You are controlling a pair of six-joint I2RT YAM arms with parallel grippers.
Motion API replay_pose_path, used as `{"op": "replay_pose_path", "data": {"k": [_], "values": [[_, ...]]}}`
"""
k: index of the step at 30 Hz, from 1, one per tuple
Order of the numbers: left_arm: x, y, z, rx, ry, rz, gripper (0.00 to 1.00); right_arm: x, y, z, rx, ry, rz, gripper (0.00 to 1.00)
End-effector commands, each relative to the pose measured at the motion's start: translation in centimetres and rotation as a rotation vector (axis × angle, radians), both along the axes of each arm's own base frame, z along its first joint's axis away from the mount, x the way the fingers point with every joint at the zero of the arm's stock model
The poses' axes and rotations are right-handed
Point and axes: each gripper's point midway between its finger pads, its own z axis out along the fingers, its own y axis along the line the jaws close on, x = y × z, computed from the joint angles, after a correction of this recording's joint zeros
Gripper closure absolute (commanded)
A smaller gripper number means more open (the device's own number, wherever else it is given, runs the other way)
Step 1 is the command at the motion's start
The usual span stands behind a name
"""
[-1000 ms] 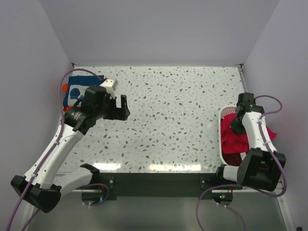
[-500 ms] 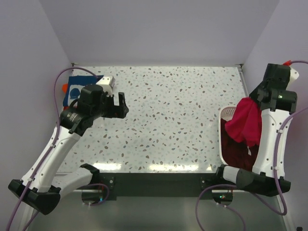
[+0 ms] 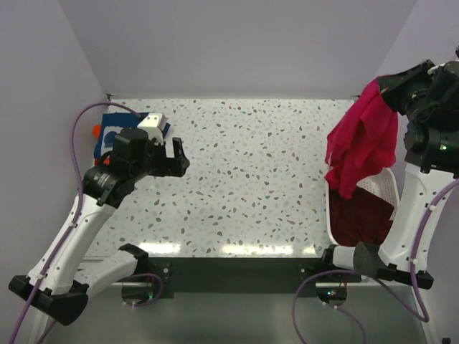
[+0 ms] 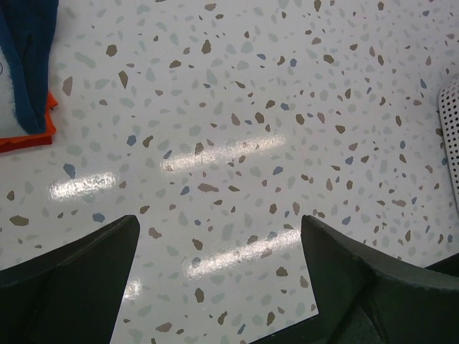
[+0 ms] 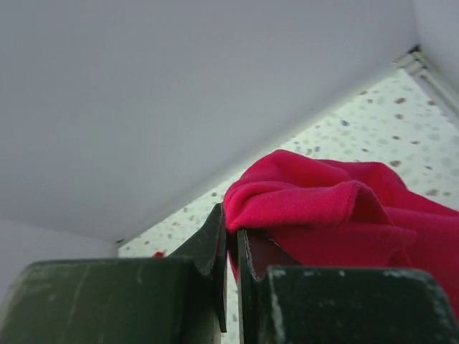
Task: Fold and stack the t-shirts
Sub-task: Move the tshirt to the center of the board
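Note:
A crimson-pink t-shirt [image 3: 361, 140] hangs high over the right side of the table, its top pinched in my right gripper [image 3: 385, 84], which is shut on a fold of the crimson-pink t-shirt [image 5: 323, 204]. A dark maroon t-shirt [image 3: 361, 217] lies in the white laundry basket [image 3: 386, 189] below. At the far left, a folded navy t-shirt with white print [image 3: 112, 132] rests on an orange t-shirt [image 3: 97, 130]. My left gripper [image 3: 177, 157] hovers open beside that stack, with only bare table between its fingers [image 4: 79, 269]. The navy t-shirt [image 4: 29, 57] and the orange t-shirt's edge [image 4: 32, 136] show at the upper left of the left wrist view.
The speckled tabletop [image 3: 251, 172] spreads between the two arms. Walls close in the back and both sides. The basket's perforated rim [image 4: 450, 136] shows at the right edge of the left wrist view.
My right arm has risen from the basket, lifting the crimson-pink t-shirt up and back until it hangs free. The left arm has drifted slightly back and left.

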Motion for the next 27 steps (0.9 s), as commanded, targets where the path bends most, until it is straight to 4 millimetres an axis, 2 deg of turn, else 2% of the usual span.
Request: {"op": "replay_pose_path", "data": {"k": [1, 3, 4, 7, 8, 10, 11, 13, 14, 15, 20, 23, 24, 25, 26, 27], "values": [[0.0, 0.0, 1.4, -0.043, -0.04, 0.019, 0.0, 0.1, 4.3, 9.2, 0.056, -0.328, 0.214, 1.0], [-0.1, -0.1, 1.5, -0.052, -0.041, 0.016, 0.0, 0.1, 6.1, 11.0, 0.109, -0.389, 0.308, 1.0], [-0.1, -0.1, 1.5, -0.057, -0.042, 0.015, 0.0, -0.2, 6.8, 12.8, 0.109, -0.459, 0.353, 1.0], [0.0, -0.2, 1.9, -0.072, -0.052, 0.017, 0.0, 0.0, 9.6, 14.7, 0.157, -0.529, 0.452, 1.0], [0.0, -0.3, 1.9, -0.076, -0.052, 0.017, 0.0, -0.2, 11.9, 14.9, 0.158, -0.531, 0.513, 1.0], [-0.1, -0.7, 2.2, -0.098, -0.053, 0.004, 0.0, 0.8, 14.2, 14.7, 0.157, -0.518, 0.555, 1.0], [-0.1, -0.8, 2.2, -0.103, -0.054, 0.003, 0.0, 0.6, 16.7, 14.4, 0.158, -0.505, 0.62, 1.0], [-0.1, -0.9, 2.4, -0.114, -0.054, 0.001, 0.0, 1.8, 18.9, 13.5, 0.161, -0.477, 0.645, 1.0], [-0.1, -0.9, 2.4, -0.115, -0.052, 0.002, 0.0, 1.6, 21.1, 12.9, 0.151, -0.463, 0.693, 1.0], [-0.2, -0.9, 2.5, -0.117, -0.054, 0.003, 0.0, 1.7, 22.0, 12.4, 0.145, -0.451, 0.704, 1.0], [-0.6, -0.4, 2.7, -0.119, -0.049, 0.029, 0.0, 2.3, 27.1, 8.7, 0.123, -0.351, 0.768, 1.0], [-0.9, -0.3, 2.6, -0.124, -0.042, 0.037, 0.0, 2.9, 27.1, 5.6, 0.094, -0.255, 0.734, 1.0], [-1.0, -0.3, 2.5, -0.126, -0.039, 0.039, 0.0, 4.1, 26.4, 2.9, 0.076, -0.182, 0.667, 1.0], [-1.0, -0.2, 2.4, -0.127, -0.034, 0.043, 0.0, 4.6, 25.7, 0.4, 0.05, -0.101, 0.622, 0.89], [-1.1, -0.2, 2.3, -0.128, -0.032, 0.042, 0.0, 5.3, 25.4, -2.9, 0.013, -0.017, 0.594, 0.75], [-1.2, -0.3, 2.2, -0.13, -0.029, 0.039, 0.0, 6.1, 24.5, -5.1, -0.027, 0.047, 0.535, 0.59]]}}
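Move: The right hand holds the red t-shirt hanging high over the right side. The center of the board lies about 37 cm to its left, 3 cm back and some 50 cm below. The white basket with the dark red shirt is 12 cm to its right, 15 cm back and about 45 cm down; the folded stack is 76 cm to its left, 10 cm ahead and 47 cm lower. From the left hand, the board's center is 19 cm right, 3 cm ahead and 29 cm down. Leftward in one fast, arching sweep of about 28 cm, the right hand carries the pinched red t-shirt away from the basket towards the board's center, climbing some 10 cm and then sinking back to slightly below its starting height, with a little forward drift. The wrist swings counter-clockwise by about 45 degrees on the way; only at the very end do the fingers begin to open. ##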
